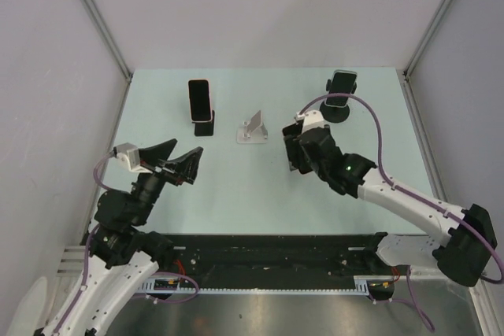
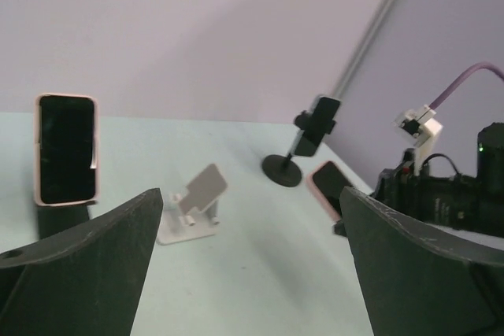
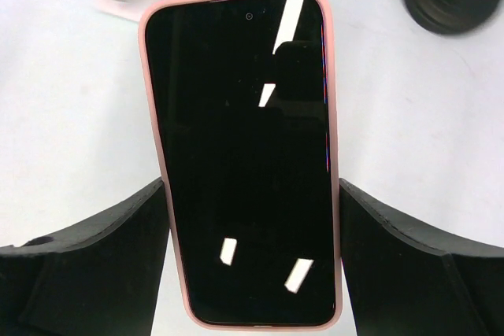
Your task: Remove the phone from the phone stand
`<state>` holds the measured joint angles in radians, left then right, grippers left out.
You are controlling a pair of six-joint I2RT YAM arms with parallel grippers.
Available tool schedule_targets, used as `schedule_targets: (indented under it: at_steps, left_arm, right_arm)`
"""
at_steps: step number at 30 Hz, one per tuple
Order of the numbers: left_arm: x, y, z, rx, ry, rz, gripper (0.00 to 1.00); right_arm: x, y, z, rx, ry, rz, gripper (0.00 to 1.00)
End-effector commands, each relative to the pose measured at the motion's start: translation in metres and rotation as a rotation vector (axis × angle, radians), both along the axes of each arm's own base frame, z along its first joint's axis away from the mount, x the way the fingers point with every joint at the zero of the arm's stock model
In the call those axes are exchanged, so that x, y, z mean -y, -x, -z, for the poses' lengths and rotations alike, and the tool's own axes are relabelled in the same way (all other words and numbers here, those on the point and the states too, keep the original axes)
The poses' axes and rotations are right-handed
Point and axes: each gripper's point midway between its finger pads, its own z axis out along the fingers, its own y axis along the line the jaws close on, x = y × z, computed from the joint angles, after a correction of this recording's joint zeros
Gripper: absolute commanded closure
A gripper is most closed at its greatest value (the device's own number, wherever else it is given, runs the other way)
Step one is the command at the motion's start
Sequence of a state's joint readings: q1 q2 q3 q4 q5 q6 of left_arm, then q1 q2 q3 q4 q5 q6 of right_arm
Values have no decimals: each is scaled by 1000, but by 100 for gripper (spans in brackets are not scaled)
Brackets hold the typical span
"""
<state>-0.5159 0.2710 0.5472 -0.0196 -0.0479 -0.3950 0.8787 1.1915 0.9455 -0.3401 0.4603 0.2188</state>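
Note:
A pink-cased phone (image 3: pixel 244 155) with a dark screen sits between the fingers of my right gripper (image 3: pixel 252 186), which press on both its long edges. In the left wrist view the same phone (image 2: pixel 331 186) hangs just above the table, right of the white phone stand (image 2: pixel 193 206). From above, the right gripper (image 1: pixel 295 155) is right of and nearer than that stand (image 1: pixel 253 127), which holds nothing. My left gripper (image 1: pixel 179 156) hovers at the table's left, open and empty (image 2: pixel 252 198).
A second phone (image 1: pixel 200 100) stands upright in a black stand (image 1: pixel 205 127) at the back left. A third phone (image 1: pixel 342 84) is clamped on a black round-base holder (image 1: pixel 339 112) at the back right. Walls close in three sides.

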Motion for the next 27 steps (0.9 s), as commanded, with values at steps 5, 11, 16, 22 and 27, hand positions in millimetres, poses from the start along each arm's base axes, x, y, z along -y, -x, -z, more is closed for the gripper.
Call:
schedule_targets:
  at_steps: [5, 11, 16, 22, 27]
  left_arm:
    - [-36, -2, 14, 40, -140, -182, 0]
    - [-40, 2, 15, 54, -142, -191, 0]
    - [-47, 6, 14, 66, -137, -218, 0]
    - [-51, 12, 11, 85, -131, -227, 0]
    - [-49, 15, 10, 95, -124, -210, 0]
  right_arm:
    - [108, -42, -6, -77, -9, 307, 100]
    - [173, -65, 20, -153, 20, 479, 100]
    - [244, -82, 31, -170, 47, 602, 100]
    - [288, -101, 55, -195, 160, 526, 100]
    - [295, -120, 90, -240, 211, 399, 100]
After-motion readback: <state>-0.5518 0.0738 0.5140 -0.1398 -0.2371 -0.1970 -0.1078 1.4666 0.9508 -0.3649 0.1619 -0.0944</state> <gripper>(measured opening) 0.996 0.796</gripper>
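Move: The phone is already in the right hand, some 16 cm above the table. The open tabletop it is carried to lies about 30 cm to that hand's right, 9 cm ahead and 16 cm below. The empty phone stand is about 18 cm ahead and 14 cm left of the right hand, the round-based holder about 27 cm ahead and 18 cm right. From the left hand, the open spot lies roughly 63 cm right, 18 cm ahead and 30 cm lower. The phone, still pinched by its long edges, is swept fast to the right by the right hand, about 30 cm, passing in front of the round-based holder while sinking some 10 cm and edging forward. The wrist swings some 30 degrees clockwise and tips farther down; the last bit is mostly downward. The left hand, empty and wide open, drifts about 5 cm left, away from the phone. ##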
